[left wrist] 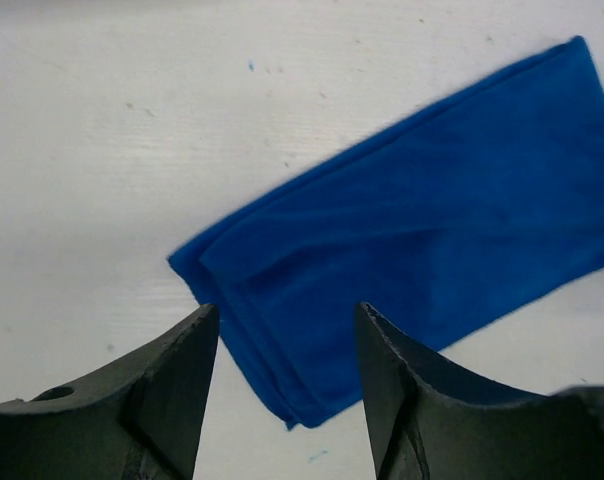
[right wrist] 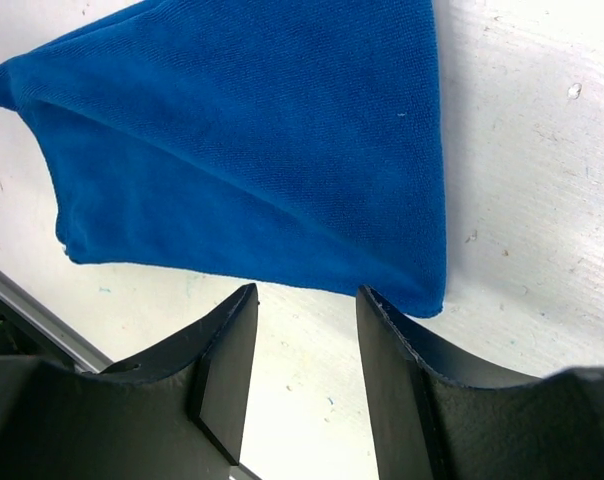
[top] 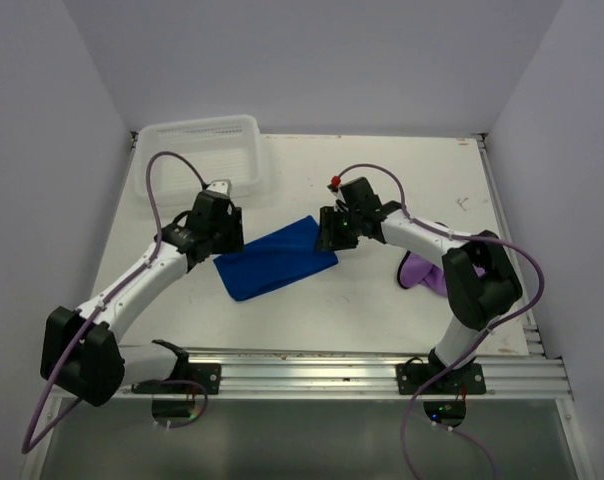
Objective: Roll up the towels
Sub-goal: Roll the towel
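Observation:
A royal blue towel (top: 275,259) lies folded into a long strip in the middle of the table, slanting from near left to far right. My left gripper (top: 225,232) hovers open over its left end, the folded corner (left wrist: 282,380) showing between the fingers. My right gripper (top: 332,232) stands open just off the strip's right end; the blue towel (right wrist: 252,150) lies beyond the fingertips, with bare table between them. A light purple towel (top: 422,272) lies at the right, partly hidden behind the right arm.
A white mesh basket (top: 198,160) stands at the far left of the table. A metal rail (top: 312,365) runs along the near edge between the arm bases. Walls close in the table on the left, back and right.

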Controlling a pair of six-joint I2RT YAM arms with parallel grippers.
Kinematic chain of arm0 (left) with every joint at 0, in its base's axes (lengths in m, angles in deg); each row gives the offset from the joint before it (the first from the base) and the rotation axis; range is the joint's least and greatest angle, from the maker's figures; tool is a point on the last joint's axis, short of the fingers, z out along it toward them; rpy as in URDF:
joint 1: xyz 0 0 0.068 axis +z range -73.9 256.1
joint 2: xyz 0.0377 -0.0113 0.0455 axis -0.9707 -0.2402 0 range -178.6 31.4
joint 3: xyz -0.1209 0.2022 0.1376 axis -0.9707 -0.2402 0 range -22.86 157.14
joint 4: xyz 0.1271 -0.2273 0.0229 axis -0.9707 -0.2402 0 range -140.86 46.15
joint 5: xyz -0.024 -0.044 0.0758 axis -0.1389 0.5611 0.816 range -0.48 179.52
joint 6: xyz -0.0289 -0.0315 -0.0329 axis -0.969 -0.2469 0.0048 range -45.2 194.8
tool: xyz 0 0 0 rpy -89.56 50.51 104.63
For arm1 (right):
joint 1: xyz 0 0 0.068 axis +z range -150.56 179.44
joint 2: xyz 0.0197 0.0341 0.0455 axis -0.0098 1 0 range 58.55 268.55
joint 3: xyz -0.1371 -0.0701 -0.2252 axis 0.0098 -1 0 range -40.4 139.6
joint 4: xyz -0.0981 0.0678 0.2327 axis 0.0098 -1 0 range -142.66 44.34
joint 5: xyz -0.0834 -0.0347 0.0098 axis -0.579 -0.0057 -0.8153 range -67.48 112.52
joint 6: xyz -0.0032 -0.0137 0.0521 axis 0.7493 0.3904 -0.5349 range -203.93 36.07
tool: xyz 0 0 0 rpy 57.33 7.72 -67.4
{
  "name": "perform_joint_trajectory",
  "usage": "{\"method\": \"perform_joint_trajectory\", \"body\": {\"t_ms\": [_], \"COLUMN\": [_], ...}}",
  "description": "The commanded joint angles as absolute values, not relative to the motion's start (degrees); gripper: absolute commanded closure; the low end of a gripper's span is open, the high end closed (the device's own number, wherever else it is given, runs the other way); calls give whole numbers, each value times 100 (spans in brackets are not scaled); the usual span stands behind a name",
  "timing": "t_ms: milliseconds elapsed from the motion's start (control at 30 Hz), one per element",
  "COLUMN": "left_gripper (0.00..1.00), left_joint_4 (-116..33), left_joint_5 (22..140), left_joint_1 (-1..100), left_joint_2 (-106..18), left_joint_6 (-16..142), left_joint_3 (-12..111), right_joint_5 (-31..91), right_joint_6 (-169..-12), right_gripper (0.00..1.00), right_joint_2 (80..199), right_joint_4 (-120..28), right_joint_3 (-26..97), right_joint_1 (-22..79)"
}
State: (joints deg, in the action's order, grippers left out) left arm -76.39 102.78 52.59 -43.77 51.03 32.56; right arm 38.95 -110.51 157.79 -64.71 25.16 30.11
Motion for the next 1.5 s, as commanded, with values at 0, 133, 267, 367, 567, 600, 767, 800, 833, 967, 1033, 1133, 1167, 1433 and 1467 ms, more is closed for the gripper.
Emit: {"method": "perform_joint_trajectory", "body": {"t_ms": [0,133,267,367,567,600,767,800,833,967,1033,1133,1167,1433,1467], "left_gripper": [40,52,55,57,63,66,67,68,69,91,100,100,100,100,100], "left_joint_4": [-6657,-5793,-5380,-5326,-5605,-5651,-5634,-5599,-5572,-5440,-5449,-5449,-5440,-5414,-5440], "left_joint_5": [9173,8759,8890,8926,9303,9373,9558,9558,9515,9374,9374,9322,9321,9400,9418], "left_joint_1": [5281,5193,4869,4604,4525,4525,4525,4525,4525,4490,4455,4402,4385,4077,4042], "left_joint_2": [-3848,-3627,-3811,-3987,-4101,-4128,-4093,-4110,-4128,-4163,-4128,-4084,-4067,-4005,-3988], "left_joint_6": [4370,3974,3876,3859,3727,3727,3622,3595,3560,3481,3446,3358,3314,2998,2971], "left_joint_3": [2506,1468,1177,1115,1053,1045,896,809,773,588,509,395,368,70,52], "right_joint_5": [3843,3703,3614,3632,3632,3623,3614,3606,3580,3404,3368,3395,3412,3553,3536], "right_joint_6": [-11082,-11117,-11056,-11064,-11082,-11082,-11082,-11082,-11082,-11056,-11064,-11082,-11091,-11126,-11126], "right_gripper": [53,52,51,51,51,51,51,51,51,51,50,51,51,52,52], "right_joint_2": [15628,15646,15760,15830,15910,15910,15962,15980,16015,16077,16103,16217,16252,16296,16305], "right_joint_4": [-6579,-6588,-6693,-6658,-6658,-6658,-6658,-6658,-6658,-6693,-6676,-6640,-6623,-6359,-6359], "right_joint_3": [2789,2754,2771,2736,2692,2683,2675,2683,2675,2675,2675,2666,2648,2332,2280], "right_joint_1": [2932,2818,2800,2783,2774,2783,2783,2783,2783,2774,2774,2774,2765,2765,2765]}}
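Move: From the left gripper the blue towel's near corner lies about 8 cm back, 5 cm right and 11 cm below; the towel's left corner is almost straight below the hand, 1 cm ahead and 2 cm left. The white basket sits some 23 cm ahead and 5 cm left. From the right gripper the towel's right corner is roughly 2 cm back, 3 cm right and 6 cm down, with the purple towel about 24 cm right and 4 cm back. Bring the left gripper down about 10 cm while drawing it back 8 cm and to the right, rolling its left side down some 15 degrees, onto the blue towel's near corner; close it fully to pinch the cloth there, then ease a little further right. Shift the half-open right gripper right, then lower it about 4 cm beside the towel's right corner. ##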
